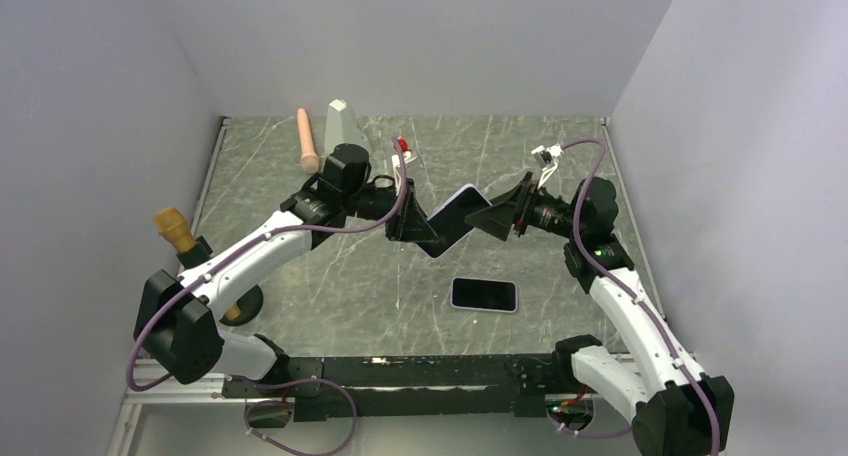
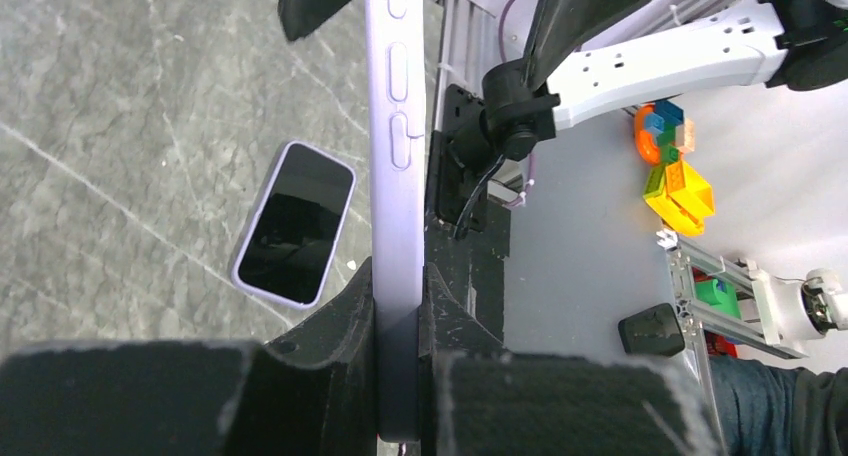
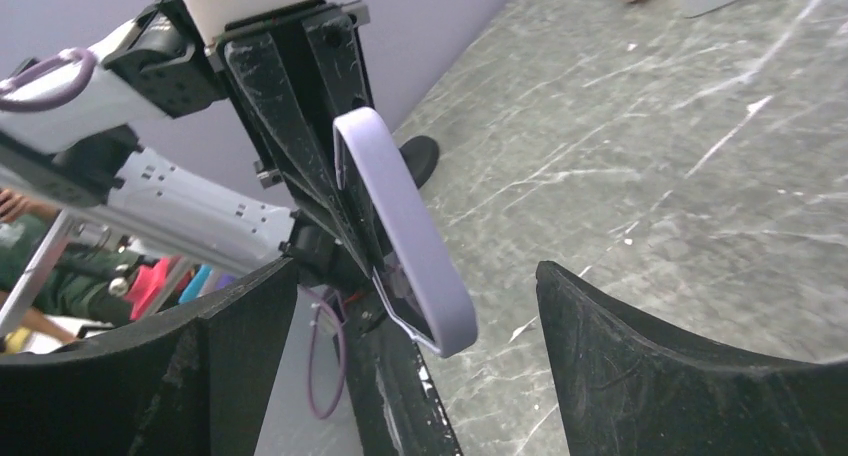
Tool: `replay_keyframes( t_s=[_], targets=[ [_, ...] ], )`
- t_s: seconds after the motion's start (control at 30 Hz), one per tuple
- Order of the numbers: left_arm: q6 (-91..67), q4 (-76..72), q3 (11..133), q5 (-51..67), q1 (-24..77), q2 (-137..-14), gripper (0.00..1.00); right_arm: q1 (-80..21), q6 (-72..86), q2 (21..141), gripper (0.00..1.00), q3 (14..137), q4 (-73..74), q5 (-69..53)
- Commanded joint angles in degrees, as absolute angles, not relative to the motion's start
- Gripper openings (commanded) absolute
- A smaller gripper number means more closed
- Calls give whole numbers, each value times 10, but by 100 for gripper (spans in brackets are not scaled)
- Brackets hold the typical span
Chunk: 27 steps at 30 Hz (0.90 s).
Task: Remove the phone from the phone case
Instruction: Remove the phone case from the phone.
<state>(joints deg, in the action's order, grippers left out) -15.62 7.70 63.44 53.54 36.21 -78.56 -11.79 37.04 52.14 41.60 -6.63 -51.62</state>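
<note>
My left gripper (image 1: 415, 226) is shut on the near end of a lavender phone case (image 1: 452, 216) and holds it above the table's middle. In the left wrist view the case (image 2: 395, 126) stands edge-on between the jaws of the gripper (image 2: 398, 286), its button bumps showing. I cannot tell whether anything sits in it. A phone (image 1: 484, 295) with a dark screen and pale rim lies flat on the table below; it also shows in the left wrist view (image 2: 295, 223). My right gripper (image 1: 497, 219) is open, and the case's far end (image 3: 405, 226) hangs between its fingers (image 3: 690, 376) without touching them.
A pink cylinder (image 1: 307, 141) and a grey wedge-shaped object (image 1: 345, 124) lie at the back left. A brown-tipped tool (image 1: 175, 229) and a black round base (image 1: 243, 304) sit by the left arm. Walls close in on the left, back and right of the table.
</note>
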Motion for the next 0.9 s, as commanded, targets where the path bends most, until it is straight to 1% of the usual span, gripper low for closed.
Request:
replay_keyframes(
  t_s=[0.0,0.13,0.27,0.43,0.57,0.7,0.73,0.87],
  targets=[
    [-171,-3,636,591,356,-763,0,-115,449,531,90,390,-252,-608],
    [-206,-45,628,610,351,-765,0,-115,496,532,81,360,-329,-597],
    [-218,-65,622,615,348,-766,0,-117,524,545,75,356,-369,-599],
    [-231,-78,619,621,349,-770,0,-132,577,574,63,337,-465,-595],
    [-227,-73,619,617,349,-769,0,-146,577,594,58,340,-473,-585],
    [-242,-92,614,623,348,-772,0,-151,582,589,54,328,-485,-542],
    [-244,-94,613,623,349,-773,0,-152,581,589,54,327,-478,-530],
    [-252,-99,613,625,349,-781,0,-162,567,595,48,330,-436,-505]
  ],
)
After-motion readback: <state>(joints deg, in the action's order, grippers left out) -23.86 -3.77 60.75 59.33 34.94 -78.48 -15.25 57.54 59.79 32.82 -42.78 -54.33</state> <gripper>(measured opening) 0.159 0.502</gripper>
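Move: The left hand holds the phone in its case by its lower left end, with the middle of that phone about 4 cm to the hand's right, 2 cm ahead and roughly 1 cm higher. From the right hand, open just off the free end, that middle lies some 5 cm left, 2 cm back and 2 cm lower. The spare phone on the table lies about 3 cm right of the right hand, 6 cm back and 27 cm below. The right hand draws back about 1.5 cm, then works some 2.5 cm left overall and about 1 cm up towards the free end of the cased phone, its fingertips tilting up and swinging counter-clockwise while the wide-open fingers close to about half around that end, a touch not being clear. The left hand keeps its pinch on the other end and lifts it about 2 cm, tipping its fingertips slightly up. ##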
